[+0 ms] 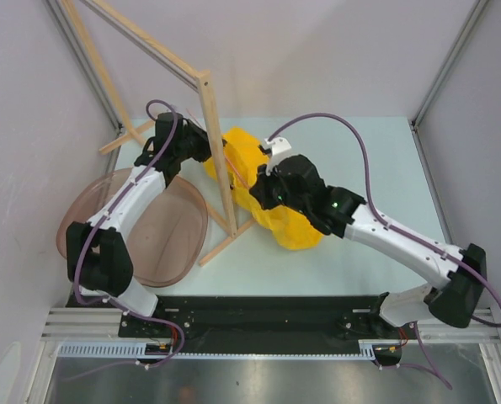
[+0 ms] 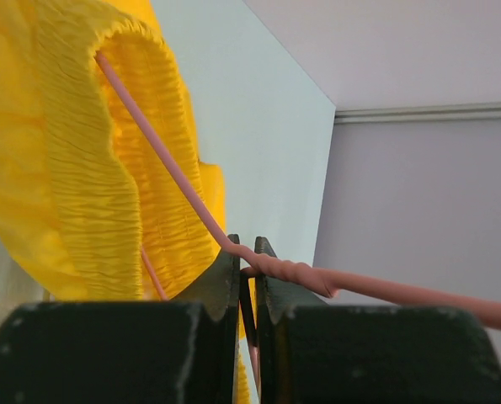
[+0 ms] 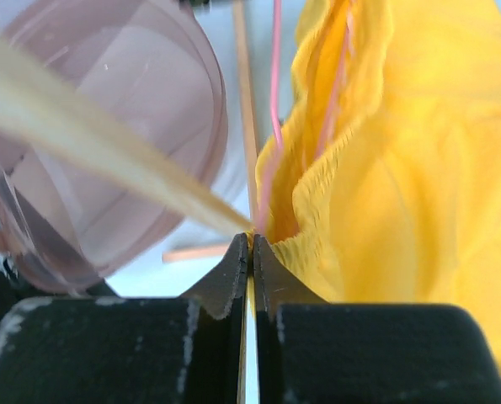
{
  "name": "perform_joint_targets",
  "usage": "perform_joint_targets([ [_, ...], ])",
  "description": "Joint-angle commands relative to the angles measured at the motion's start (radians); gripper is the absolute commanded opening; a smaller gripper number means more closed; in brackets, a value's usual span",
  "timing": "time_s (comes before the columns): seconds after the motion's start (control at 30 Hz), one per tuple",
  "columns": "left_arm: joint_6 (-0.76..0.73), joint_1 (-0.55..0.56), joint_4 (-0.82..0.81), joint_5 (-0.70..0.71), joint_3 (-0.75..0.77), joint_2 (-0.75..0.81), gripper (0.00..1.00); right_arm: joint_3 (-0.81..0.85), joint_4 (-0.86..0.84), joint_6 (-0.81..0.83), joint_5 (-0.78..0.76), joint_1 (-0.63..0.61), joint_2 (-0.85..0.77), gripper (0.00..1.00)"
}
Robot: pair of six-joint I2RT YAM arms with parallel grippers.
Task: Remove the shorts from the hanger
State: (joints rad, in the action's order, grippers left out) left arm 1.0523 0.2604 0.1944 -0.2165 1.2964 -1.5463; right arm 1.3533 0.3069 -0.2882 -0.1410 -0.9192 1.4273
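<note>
The yellow shorts (image 1: 288,219) hang bunched on the pink wire hanger (image 1: 236,171) beside the wooden rack. My left gripper (image 1: 201,135) is shut on the hanger's twisted neck (image 2: 292,271), as the left wrist view shows (image 2: 246,252); the ruffled waistband (image 2: 73,168) stretches over the wire. My right gripper (image 1: 263,192) is shut on the edge of the shorts' waistband (image 3: 317,227), jaws pinched together on yellow fabric in the right wrist view (image 3: 250,244). The pink wire (image 3: 275,101) runs up beside the fabric.
A pale wooden bar rack (image 1: 212,143) stands between the arms, its foot on the table. A translucent brown oval tub (image 1: 162,223) sits at the left, also in the right wrist view (image 3: 90,126). White walls close the left and right sides.
</note>
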Motion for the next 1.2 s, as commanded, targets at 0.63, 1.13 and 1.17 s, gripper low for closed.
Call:
perform_joint_targets([
  [0.63,0.153,-0.041,-0.046,-0.208,0.163,-0.077,0.0,-0.382,-0.124,-0.089,-0.027,0.003,-0.32,0.0],
  [1.13,0.287,-0.03,-0.059,-0.35,-0.06,0.098,0.0,-0.249,-0.414,-0.104,0.132,0.206,0.008,0.0],
  [1.17,0.282,-0.03,-0.05,-0.351,-0.057,0.11,0.0,-0.24,-0.414,-0.101,0.132,0.216,0.025,0.0],
])
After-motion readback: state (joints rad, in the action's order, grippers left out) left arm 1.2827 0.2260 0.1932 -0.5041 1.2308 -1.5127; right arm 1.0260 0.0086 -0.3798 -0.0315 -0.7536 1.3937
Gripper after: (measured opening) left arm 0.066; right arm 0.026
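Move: My left fingers grip the hanger's neck. From there, the waistband edge pinched in my right hand lies about 14 cm back, 7 cm right and 3 cm higher. From my right hand, the hanger's near end is roughly 3 cm ahead and 2 cm left, at its level, and the wooden post stands some 6 cm ahead and 7 cm left. The shorts' middle hangs about 4 cm ahead, 5 cm right and 12 cm lower. Keeping the waistband pinched, I pull my right hand back, right and down, about 10 cm away from the hanger's neck, then swing it forward, a little left and still lower. My left hand keeps the hanger, lifting it about 3 cm and nudging forward, then drawing back some 6 cm and sinking as it rolls left side down and tips downward, about 20 degrees in all. ##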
